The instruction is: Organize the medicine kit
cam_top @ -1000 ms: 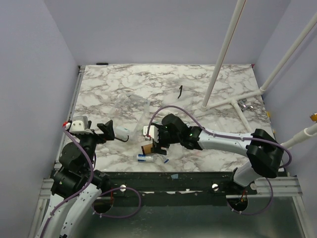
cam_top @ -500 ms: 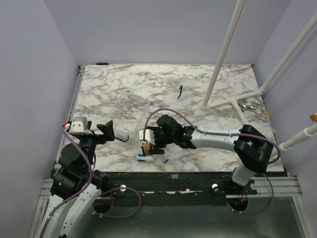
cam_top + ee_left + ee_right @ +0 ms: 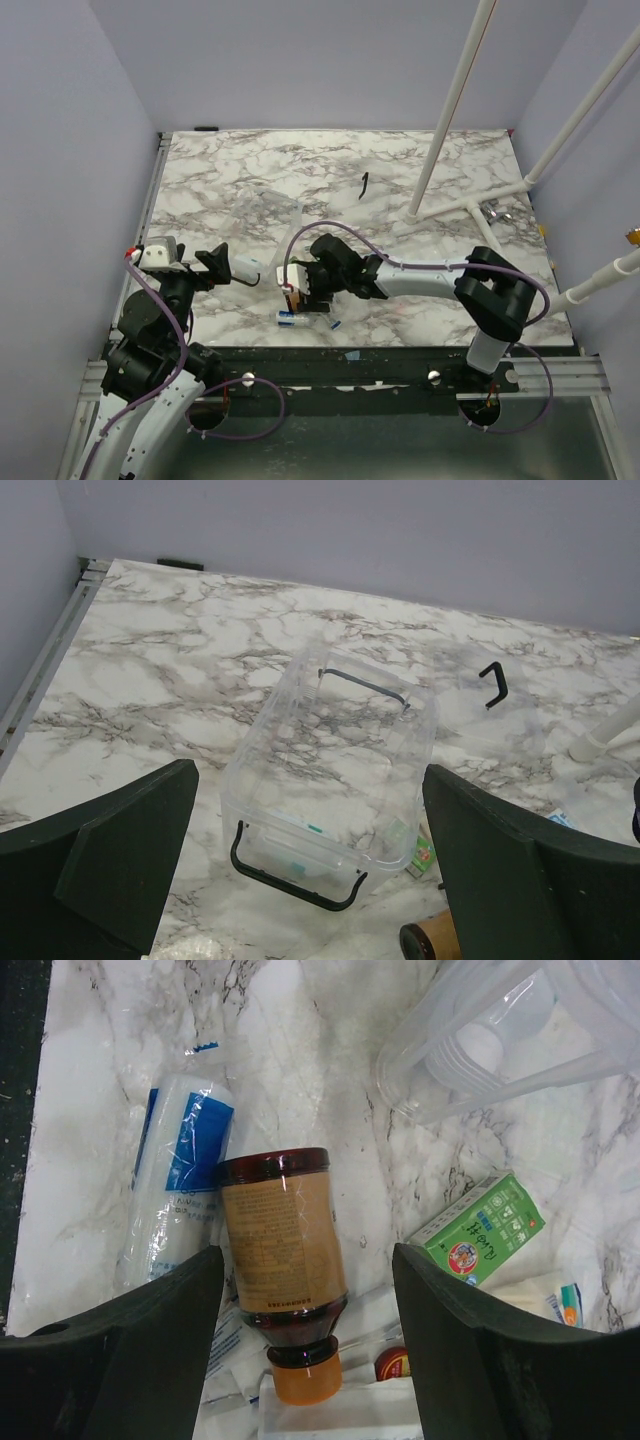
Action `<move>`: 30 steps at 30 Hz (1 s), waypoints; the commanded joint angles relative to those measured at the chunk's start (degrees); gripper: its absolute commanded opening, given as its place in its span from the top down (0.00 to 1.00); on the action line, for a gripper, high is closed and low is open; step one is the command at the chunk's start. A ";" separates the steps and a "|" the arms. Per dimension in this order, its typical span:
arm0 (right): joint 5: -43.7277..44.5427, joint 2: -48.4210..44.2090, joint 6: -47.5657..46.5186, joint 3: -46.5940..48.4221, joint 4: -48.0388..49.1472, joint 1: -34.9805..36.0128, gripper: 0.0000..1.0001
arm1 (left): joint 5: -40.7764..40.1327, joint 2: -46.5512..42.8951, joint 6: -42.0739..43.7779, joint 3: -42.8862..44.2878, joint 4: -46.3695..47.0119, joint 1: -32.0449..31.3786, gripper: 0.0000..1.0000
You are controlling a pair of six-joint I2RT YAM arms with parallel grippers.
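Note:
The medicine kit [image 3: 268, 210] [image 3: 330, 770] is a clear plastic box with a black handle [image 3: 295, 880], standing on the marble table left of centre. My left gripper [image 3: 222, 265] [image 3: 308, 772] hovers open just short of its handle end, holding nothing. My right gripper [image 3: 300, 290] [image 3: 307, 1255] is open and straddles a brown bottle [image 3: 283, 1235] [image 3: 295, 297] that lies on its side, orange cap [image 3: 305, 1380] towards the wrist. Neither of the fingers [image 3: 120, 1350] touches the bottle. A corner of the kit [image 3: 500, 1030] shows at the right wrist view's upper right.
A blue-and-white packet [image 3: 180, 1175] [image 3: 293, 318] lies beside the bottle. A green box [image 3: 478, 1228] [image 3: 427, 848] sits against the kit's near corner, with a small red-capped tin [image 3: 392, 1362] nearby. A black hook [image 3: 365, 186] lies further back. White poles [image 3: 450, 110] rise at the right.
My right arm has reached further left, bringing its gripper down over the brown bottle. The left arm and the kit have stayed still.

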 commanded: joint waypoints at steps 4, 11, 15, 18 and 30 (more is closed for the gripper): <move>-2.00 2.87 0.69 2.01 -2.87 0.73 0.34 | 0.41 -0.77 0.30 -0.51 0.72 -0.43 0.02; -2.07 3.64 1.70 2.41 -4.23 0.92 0.64 | 0.49 -0.81 0.30 -0.60 0.67 -0.43 0.02; -1.20 2.17 2.38 1.15 -2.18 0.92 0.71 | 0.43 -0.85 0.34 -0.52 0.67 -0.43 0.02; 0.09 0.40 2.85 1.02 -1.62 0.93 0.76 | 0.27 -0.88 0.31 -0.47 0.64 -0.43 0.02; 6.05 -10.87 3.65 2.19 -8.44 0.90 0.79 | 0.49 -1.03 0.30 -0.56 0.67 -0.74 0.02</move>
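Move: The amber bottle lies lengthwise left-right, cap to the right, just under the right fingers: its middle is about 1 cm back, 1 cm left and 3 cm below the hand. The blue-white roll is some 6 cm behind the bottle and 2 cm left of it; the green carton is 6 cm ahead of it and 2 cm left. The clear bin's middle is about 12 cm ahead and 10 cm left of the right hand. From the left hand, the bottle is about 20 cm right, 1 cm back and 25 cm below. Straight down about 2 cm, easing a touch back, the right hand sets its open fingers around the amber bottle, one on its front side and one on its back. The fingers shut on the body and pinch it; after a brief hold the hand lifts, slowly and then faster, some 5 cm up with the grip kept. ##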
